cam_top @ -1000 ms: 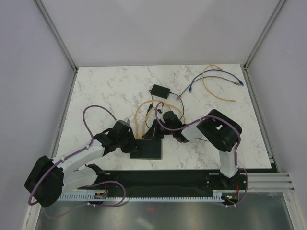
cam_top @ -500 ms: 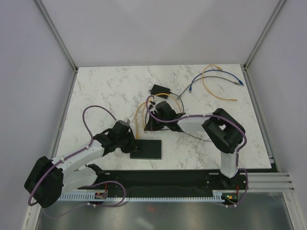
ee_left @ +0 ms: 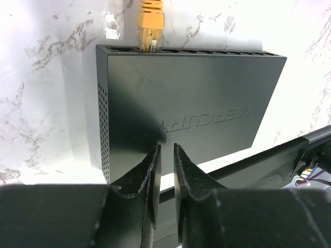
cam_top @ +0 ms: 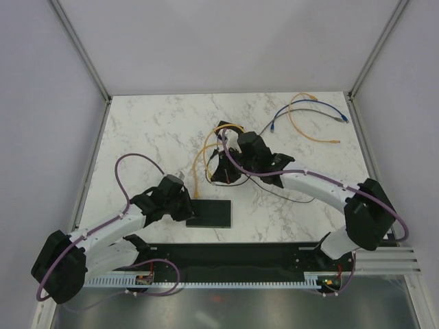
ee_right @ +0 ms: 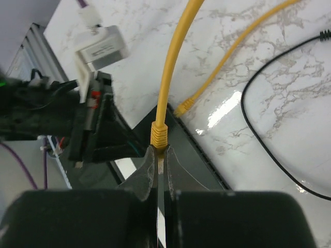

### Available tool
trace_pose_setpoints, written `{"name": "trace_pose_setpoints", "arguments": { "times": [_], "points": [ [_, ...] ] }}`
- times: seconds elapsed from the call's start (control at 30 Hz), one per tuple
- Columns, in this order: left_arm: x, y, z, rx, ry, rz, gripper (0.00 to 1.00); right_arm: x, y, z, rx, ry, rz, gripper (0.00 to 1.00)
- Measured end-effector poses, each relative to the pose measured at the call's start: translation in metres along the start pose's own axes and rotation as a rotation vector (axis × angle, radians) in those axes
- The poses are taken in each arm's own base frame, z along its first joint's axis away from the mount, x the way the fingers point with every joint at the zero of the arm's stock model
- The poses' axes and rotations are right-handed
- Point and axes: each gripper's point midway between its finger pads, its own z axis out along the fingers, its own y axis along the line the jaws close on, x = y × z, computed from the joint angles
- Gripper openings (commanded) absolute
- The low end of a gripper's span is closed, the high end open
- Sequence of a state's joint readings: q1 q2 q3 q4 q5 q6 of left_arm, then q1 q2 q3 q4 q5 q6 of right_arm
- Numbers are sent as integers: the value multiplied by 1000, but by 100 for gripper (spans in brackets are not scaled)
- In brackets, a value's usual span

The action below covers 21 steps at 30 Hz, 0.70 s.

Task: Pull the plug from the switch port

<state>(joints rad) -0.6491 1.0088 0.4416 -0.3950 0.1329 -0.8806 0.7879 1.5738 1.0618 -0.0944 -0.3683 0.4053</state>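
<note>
The black switch lies flat near the front edge, and it fills the left wrist view. My left gripper is shut, its fingertips resting on the switch's near left part. One yellow plug sits in a port near the switch's left end. My right gripper is shut on a second yellow plug, held in the air above and behind the switch, clear of the ports. The plugged end also shows in the right wrist view.
The yellow cable loops from the switch up to my right gripper. A small black box with thin black leads lies behind it. Blue, grey and orange cables lie at the back right. A rail runs along the front.
My right gripper has drawn back from the switch's port edge toward the rear, carrying the yellow plug out and up. My left gripper stays on the switch.
</note>
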Motion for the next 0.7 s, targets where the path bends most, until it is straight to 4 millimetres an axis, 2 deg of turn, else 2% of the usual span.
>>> {"name": "trace_pose_setpoints", "arguments": {
  "times": [0.2,0.4,0.47,0.57,0.63,0.7],
  "points": [
    [1,1,0,2,-2,0,23,-35,46,-54,-110,-93,-160,0],
    [0,0,-1,7,-5,1,23,-84,82,-115,-122,-282,-282,0],
    [0,-1,-2,10,-8,2,23,-102,81,-137,-56,-376,-294,0],
    [0,-1,-2,11,-9,1,23,-130,65,-174,90,-545,-254,0],
    [0,-1,-2,12,-9,2,23,-147,47,-197,191,-643,-190,0],
    [0,-1,-3,13,-11,2,23,-163,19,-217,303,-729,-113,0]
  ]
}}
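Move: The held yellow cable is bound for the loose yellow cable among those already pulled, which lies about 33 cm ahead of the right hand, 34 cm to its right and 14 cm below. The black switch sits some 7 cm back, 2 cm left and 13 cm down. The small black box is about 28 cm ahead, 6 cm right and 13 cm down. From the left hand, that loose cable lies roughly 42 cm ahead, 43 cm right and slightly lower. The yellow plug, already out of its port and still pinched in the right fingers, is carried quickly up and away from the switch, some 24 cm. The hand drifts slightly back at first, then swings about 13 cm right and finally forward, while the wrist lifts the fingertips towards level by about 30 degrees and turns clockwise. ##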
